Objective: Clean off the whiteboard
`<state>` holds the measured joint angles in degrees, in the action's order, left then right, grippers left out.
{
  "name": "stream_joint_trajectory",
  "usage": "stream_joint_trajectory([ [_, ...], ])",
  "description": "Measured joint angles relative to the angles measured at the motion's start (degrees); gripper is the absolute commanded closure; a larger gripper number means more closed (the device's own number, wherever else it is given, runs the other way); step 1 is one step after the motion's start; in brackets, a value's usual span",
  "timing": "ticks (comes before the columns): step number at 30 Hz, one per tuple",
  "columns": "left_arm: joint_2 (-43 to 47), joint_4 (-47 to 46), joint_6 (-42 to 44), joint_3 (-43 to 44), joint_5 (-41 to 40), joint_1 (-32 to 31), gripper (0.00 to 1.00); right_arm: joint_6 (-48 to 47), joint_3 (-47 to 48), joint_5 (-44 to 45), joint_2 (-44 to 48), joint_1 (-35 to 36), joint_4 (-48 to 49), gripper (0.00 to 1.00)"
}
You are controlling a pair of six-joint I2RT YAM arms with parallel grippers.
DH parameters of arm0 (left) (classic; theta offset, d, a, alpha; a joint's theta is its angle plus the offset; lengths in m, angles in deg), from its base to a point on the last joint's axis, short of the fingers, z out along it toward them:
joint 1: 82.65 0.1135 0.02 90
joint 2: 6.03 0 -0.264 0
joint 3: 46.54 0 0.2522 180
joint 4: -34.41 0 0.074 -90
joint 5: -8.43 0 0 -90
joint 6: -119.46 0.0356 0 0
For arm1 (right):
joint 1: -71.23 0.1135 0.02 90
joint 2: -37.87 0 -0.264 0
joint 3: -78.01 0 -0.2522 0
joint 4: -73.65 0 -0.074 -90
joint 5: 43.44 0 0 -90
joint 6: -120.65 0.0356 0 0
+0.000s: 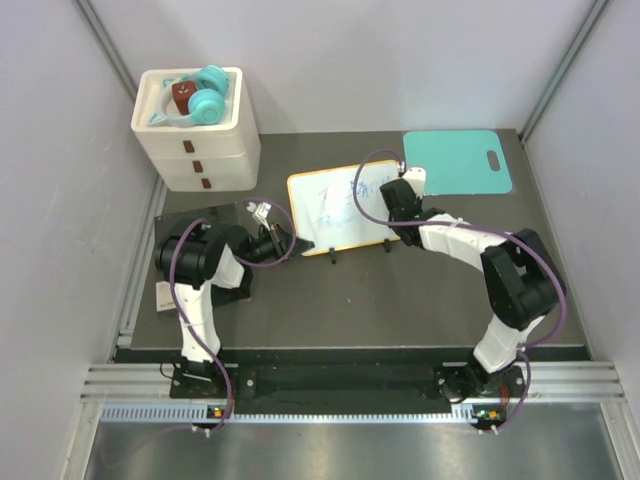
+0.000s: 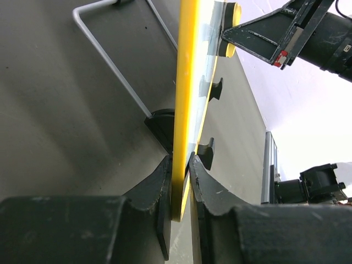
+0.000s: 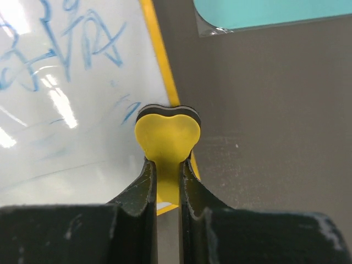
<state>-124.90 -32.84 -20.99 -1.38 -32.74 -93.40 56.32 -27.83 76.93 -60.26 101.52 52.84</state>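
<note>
The whiteboard (image 1: 335, 210), white with an orange-yellow frame and small black feet, stands on the dark table with blue scribbles across its face (image 3: 66, 60). My left gripper (image 1: 284, 241) is shut on the board's left edge. In the left wrist view that yellow frame (image 2: 186, 110) runs up between my left gripper's (image 2: 181, 179) black fingers. My right gripper (image 1: 400, 198) is shut on a yellow heart-shaped eraser (image 3: 168, 135) with a black felt layer. The eraser rests at the board's right edge, beside a faint blue smear. The left wrist view shows the eraser (image 2: 227, 25) against the board's face.
A white drawer unit (image 1: 200, 150) with teal and red items on top stands at the back left. A teal mat (image 1: 458, 162) with a handle hole lies at the back right. A black square pad (image 1: 190, 225) lies under the left arm. A grey wire loop (image 2: 110, 60) lies behind the board.
</note>
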Motion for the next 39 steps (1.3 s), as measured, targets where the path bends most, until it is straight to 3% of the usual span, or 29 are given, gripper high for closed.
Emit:
stream_joint_trajectory([
  [6,0.0,0.1,0.0,0.0,-0.3,0.2,1.0,-2.7,3.8,0.7,-3.0,4.2,-0.2,1.0],
  [15,0.0,1.0,0.5,0.0,-0.8,0.6,1.0,-7.3,7.7,-7.3,-5.8,7.9,2.1,1.0],
  [24,0.0,2.0,1.5,0.0,-1.8,0.6,1.0,-9.5,20.7,-14.2,-15.0,17.1,4.2,1.0],
  [30,0.0,2.3,1.7,0.0,-2.0,0.6,1.0,-9.7,27.5,-13.4,-20.5,22.1,3.6,1.0],
  [39,0.0,2.3,2.1,0.0,-2.1,0.2,1.0,-5.4,25.6,-8.9,-19.4,22.0,3.5,1.0],
])
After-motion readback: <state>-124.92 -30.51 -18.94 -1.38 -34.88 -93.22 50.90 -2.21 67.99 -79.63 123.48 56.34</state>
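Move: The whiteboard's left edge, where the eraser is headed, lies about 28 cm left of the right hand, 1 cm back and 2 cm higher. The blue writing stands roughly 9 cm ahead and 8 cm left of that hand, the pink writing some 8 cm ahead and 18 cm left. From the left hand, which grips the lower-left corner, the whiteboard's middle lies about 10 cm ahead, 13 cm right and 4 cm up. The eraser, still pinched in the right hand and bearing on the board at its right edge, is wiped left across the lower part to just inside the left edge. The hand travels about 27 cm, speeding up midway, turning over 30 degrees counter-clockwise and ending slightly higher and closer in, then starts back right by 1 to 2 cm. The left hand keeps its pinch on the corner, sinking about 1 cm. ##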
